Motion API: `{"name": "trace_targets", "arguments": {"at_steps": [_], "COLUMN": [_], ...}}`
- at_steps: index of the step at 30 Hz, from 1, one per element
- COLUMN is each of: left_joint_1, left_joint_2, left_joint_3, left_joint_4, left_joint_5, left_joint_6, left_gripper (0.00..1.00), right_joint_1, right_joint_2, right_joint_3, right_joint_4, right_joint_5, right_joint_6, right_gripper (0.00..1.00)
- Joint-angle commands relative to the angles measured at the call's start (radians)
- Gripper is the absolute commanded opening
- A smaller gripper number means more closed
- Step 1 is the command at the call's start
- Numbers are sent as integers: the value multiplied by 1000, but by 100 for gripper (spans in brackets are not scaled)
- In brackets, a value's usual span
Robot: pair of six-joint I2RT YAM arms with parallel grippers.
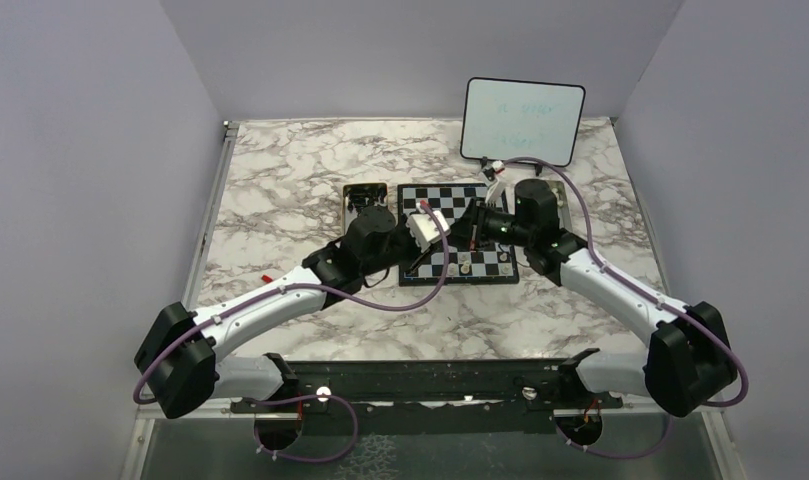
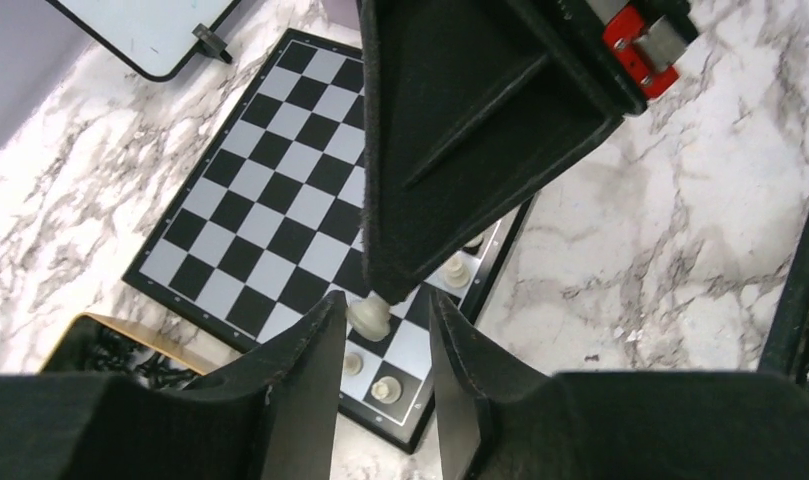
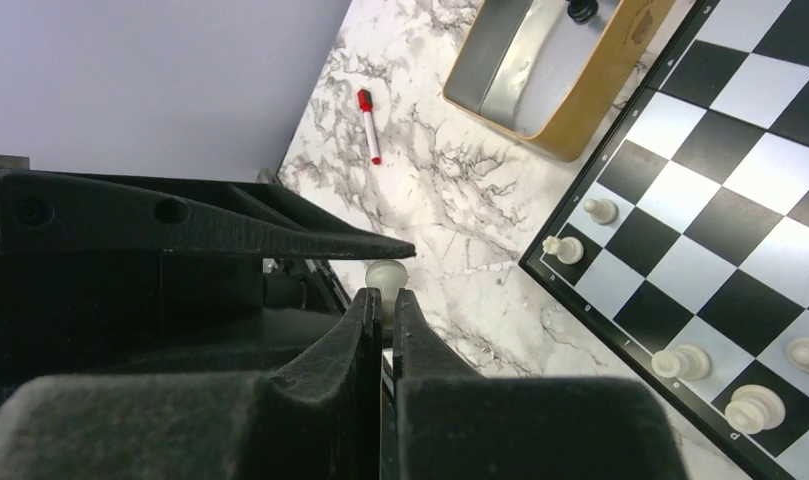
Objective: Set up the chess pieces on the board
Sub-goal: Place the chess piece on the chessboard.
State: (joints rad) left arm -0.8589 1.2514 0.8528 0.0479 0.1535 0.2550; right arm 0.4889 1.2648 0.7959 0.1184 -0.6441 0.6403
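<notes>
Over the left side of the board the two grippers meet tip to tip. My right gripper is shut on a small cream chess piece, pinched at its very tips. In the left wrist view the same piece hangs from the right gripper's tip between the fingers of my left gripper. That gripper is open, and the piece lies close against its left finger. A few cream pieces stand on the board's near rows.
A metal tray with black pieces sits left of the board. A red marker lies on the marble farther left and nearer to me. An upright whiteboard stands at the back right.
</notes>
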Motion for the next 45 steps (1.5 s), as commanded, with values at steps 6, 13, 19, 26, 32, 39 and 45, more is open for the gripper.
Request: {"name": "trace_targets", "arguments": {"at_steps": [6,13,19,26,32,39,45], "left_joint_1": [-12,-10,55,177,178,177,178], "left_joint_2": [-31,-60,-78,-143,-258,-313,-320], "left_joint_3": [-34,-18,5,-27,-132,-185,-181], "left_joint_4": [56,-65,-139,-210,-192,-168,-177], "left_joint_5": [-10,-37,-67,-35,-71,-94,-71], "left_joint_6": [-88,-71,-125,-135,-68,-27,-24], "left_gripper": [64,99,99,99,99,99,99], "right_joint_1": [8,7,5,-21,-73,-89,-89], "right_joint_2": [6,51,138,276,405,515,568], "right_joint_3": [170,315,403,484,558,595,589], "right_joint_4": [-294,-605,-771,-883,-970,-985,-1001], "right_joint_5": [294,616,791,821,794,669,657], "right_joint_6": [-192,-389,-469,-507,-545,-563,-567], "right_gripper": [4,4,5,6,6,6,6]}}
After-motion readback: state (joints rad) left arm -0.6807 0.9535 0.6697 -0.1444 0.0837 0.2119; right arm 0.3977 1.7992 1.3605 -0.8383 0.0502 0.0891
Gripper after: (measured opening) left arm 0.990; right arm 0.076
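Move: The right hand grips the white chess piece; its empty square lies about 7 cm ahead of that hand, 14 to its right and 17 below. The pawn stands 3 cm right of that square, the rook 3 cm behind that pawn; the second pawn stands 6 cm left of the square, the king 3 cm behind it. From the left hand the square is about 8 cm ahead, 15 right, 16 below. Right hand carries the piece about 15 cm right and down towards the square; left opens wide, withdraws left. ##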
